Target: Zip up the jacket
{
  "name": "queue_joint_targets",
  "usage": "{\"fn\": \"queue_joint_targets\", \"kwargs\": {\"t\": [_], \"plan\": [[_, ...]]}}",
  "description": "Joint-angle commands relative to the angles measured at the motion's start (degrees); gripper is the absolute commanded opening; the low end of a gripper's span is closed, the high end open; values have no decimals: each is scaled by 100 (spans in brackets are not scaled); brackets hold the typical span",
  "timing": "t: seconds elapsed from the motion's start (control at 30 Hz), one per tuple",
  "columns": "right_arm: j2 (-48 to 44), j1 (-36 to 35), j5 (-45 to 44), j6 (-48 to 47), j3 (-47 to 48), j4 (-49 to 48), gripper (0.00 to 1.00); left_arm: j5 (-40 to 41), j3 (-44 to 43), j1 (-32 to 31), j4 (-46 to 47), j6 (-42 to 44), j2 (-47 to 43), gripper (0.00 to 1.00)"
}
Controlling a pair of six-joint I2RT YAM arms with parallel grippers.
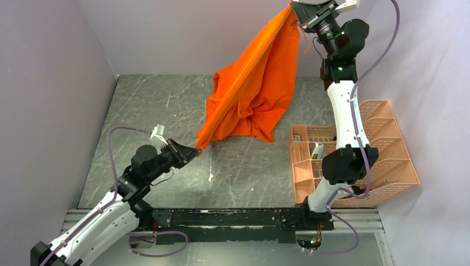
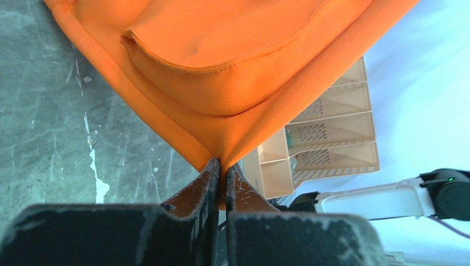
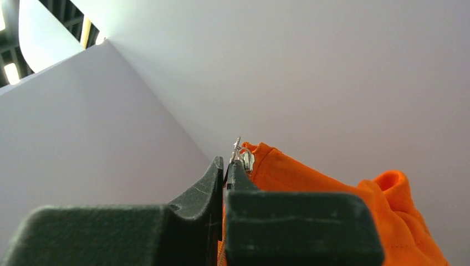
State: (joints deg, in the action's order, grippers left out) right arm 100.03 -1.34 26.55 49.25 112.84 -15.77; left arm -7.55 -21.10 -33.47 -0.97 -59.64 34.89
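Observation:
The orange jacket (image 1: 252, 94) hangs stretched in the air between my two grippers, its lower folds resting on the table. My left gripper (image 1: 194, 153) is shut on the jacket's bottom corner (image 2: 219, 152), low over the table. The patch pocket (image 2: 221, 66) shows just above that grip. My right gripper (image 1: 296, 12) is raised high at the back, shut on the silver zipper pull (image 3: 239, 155) at the jacket's top edge (image 3: 288, 172). The front seam runs taut between the two grips.
A peach basket rack (image 1: 354, 152) stands at the right of the dark marbled table (image 1: 144, 111), beside my right arm; it also shows in the left wrist view (image 2: 327, 138). Pale walls enclose the table at the left, back and right.

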Motion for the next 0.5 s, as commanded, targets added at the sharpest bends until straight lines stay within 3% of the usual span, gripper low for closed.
{"fn": "queue_joint_targets", "kwargs": {"t": [0.0, 0.2, 0.47], "plan": [[-666, 853, -2247, -117, 249, -1471, 0, 405, 382, 45, -3168, -194, -388, 8], [-846, 1458, -2641, 56, 228, -1108, 0, 643, 351, 43, -3493, -509, -755, 8], [-797, 1940, -2333, 632, 228, -1178, 0, 738, 284, 43, -3374, -397, -607, 8]]}}
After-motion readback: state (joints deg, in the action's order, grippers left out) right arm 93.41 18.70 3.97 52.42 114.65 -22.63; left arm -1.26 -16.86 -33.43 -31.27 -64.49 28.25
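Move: The right fingers grip the zip pull by the collar; the jacket's middle lies about 20 cm back, 15 cm left and 25 cm below them, the tray some 22 cm back, 30 cm right and 53 cm down. The left fingers pinch the hem corner; from there the zip pull is roughly 29 cm ahead, 32 cm right and 38 cm up. Right hand swings some 22 cm right, also up, off the zip pull; left, still gripping hem, sinks back. ##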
